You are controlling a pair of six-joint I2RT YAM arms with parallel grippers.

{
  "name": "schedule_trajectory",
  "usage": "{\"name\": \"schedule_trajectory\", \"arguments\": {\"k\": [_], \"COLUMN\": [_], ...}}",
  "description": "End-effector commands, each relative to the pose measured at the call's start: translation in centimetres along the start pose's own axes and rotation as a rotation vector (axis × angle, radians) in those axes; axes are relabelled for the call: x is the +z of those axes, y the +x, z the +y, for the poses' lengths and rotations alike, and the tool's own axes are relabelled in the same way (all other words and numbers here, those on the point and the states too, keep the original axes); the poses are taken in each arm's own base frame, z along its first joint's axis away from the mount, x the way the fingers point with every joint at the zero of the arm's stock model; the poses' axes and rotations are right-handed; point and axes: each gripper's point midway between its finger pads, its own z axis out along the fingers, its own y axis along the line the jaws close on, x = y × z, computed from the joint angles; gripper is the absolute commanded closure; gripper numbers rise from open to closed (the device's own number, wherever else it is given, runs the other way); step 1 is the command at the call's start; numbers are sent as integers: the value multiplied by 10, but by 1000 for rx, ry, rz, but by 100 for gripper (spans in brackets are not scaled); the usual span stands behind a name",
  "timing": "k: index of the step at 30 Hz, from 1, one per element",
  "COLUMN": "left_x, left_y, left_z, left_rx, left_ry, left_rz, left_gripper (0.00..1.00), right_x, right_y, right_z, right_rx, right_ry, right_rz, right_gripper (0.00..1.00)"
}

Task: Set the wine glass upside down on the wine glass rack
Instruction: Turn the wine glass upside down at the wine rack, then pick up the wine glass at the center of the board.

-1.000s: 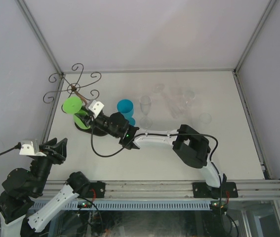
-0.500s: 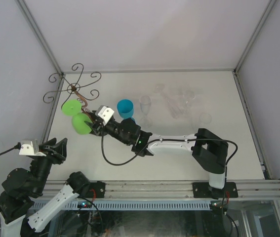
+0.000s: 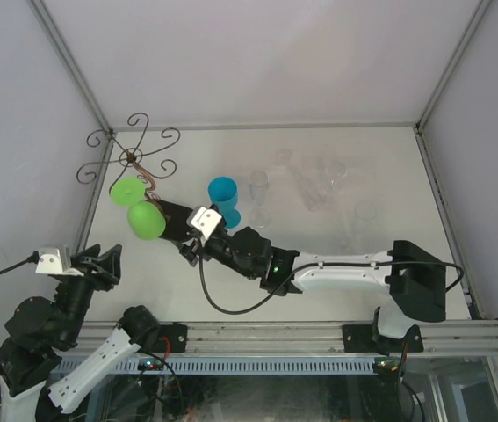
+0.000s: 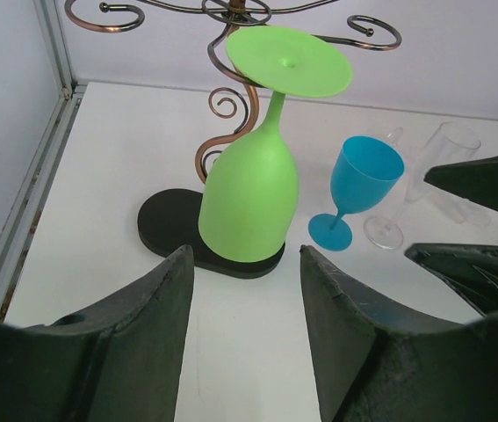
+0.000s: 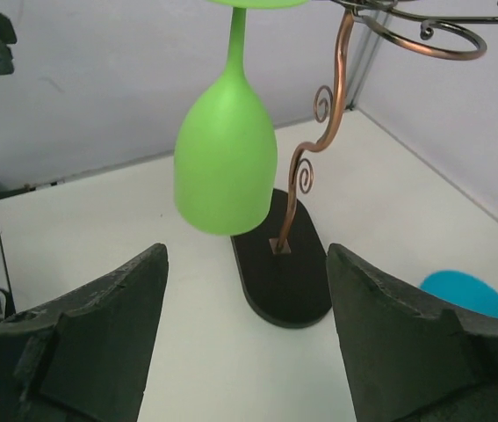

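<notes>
The green wine glass [image 3: 146, 221] hangs upside down, its foot caught in a scroll arm of the wine glass rack [image 3: 132, 156]. Nothing grips it. In the right wrist view the glass's bowl [image 5: 224, 167] hangs beside the coppery stem [image 5: 306, 171], above the black oval base [image 5: 288, 281]. My right gripper [image 5: 247, 259] stands open and empty, a short way back from the glass [image 3: 181, 242]. My left gripper [image 4: 242, 264] is open and empty at the near left [image 3: 108, 264], looking at the glass [image 4: 249, 198] from a distance.
A blue plastic wine glass [image 3: 223, 193] stands upright just right of the rack [image 4: 367, 176]. Several clear glasses [image 3: 314, 180] stand and lie at the middle back. The enclosure's walls and frame posts run close behind and left of the rack.
My right gripper has opened, let go of the green glass and drawn back toward the near right. The glass stays hanging on the rack. The left arm has barely moved.
</notes>
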Motion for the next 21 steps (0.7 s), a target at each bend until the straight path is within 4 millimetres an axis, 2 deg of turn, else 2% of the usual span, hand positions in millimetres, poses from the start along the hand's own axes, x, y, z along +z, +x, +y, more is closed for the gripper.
{"name": "schedule_trajectory", "arguments": {"k": [1, 5, 9, 21], "left_x": [3, 7, 11, 27], "left_y": [-18, -16, -15, 3], "left_z": [-7, -14, -18, -39], "left_rx": [-13, -11, -17, -51], "left_ry": [12, 30, 35, 72], "left_rz": [-28, -16, -10, 38], "left_gripper": [44, 44, 44, 43], "right_x": [-27, -49, -71, -132], "right_y": [-16, -12, -6, 39], "right_z": [-3, -3, -14, -46], "right_rx": [42, 66, 111, 226], "right_ry": [16, 15, 71, 251], "right_rz": [42, 94, 178, 452], "right_gripper": [27, 19, 14, 1]}}
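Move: The green wine glass already hangs upside down on the rack, about 13 cm left and 8 cm ahead of the right hand, roughly level with it. The rack's middle stands some 15 cm ahead and 11 cm left, about 8 cm lower; the blue glass is 12 cm ahead, 8 cm right and 18 cm below. From the left hand, the green glass is about 17 cm ahead, 3 cm right and slightly below. Rightward, away from the hung green glass and its rack, the empty right hand backs off about 11 cm, drawing back a little at first and sinking near the end. Its fingers, already clear, spread to nearly full width while the wrist tips them down some 20 degrees and swings clockwise. The left hand, also empty, eases a couple of centimetres right and slightly forward. ##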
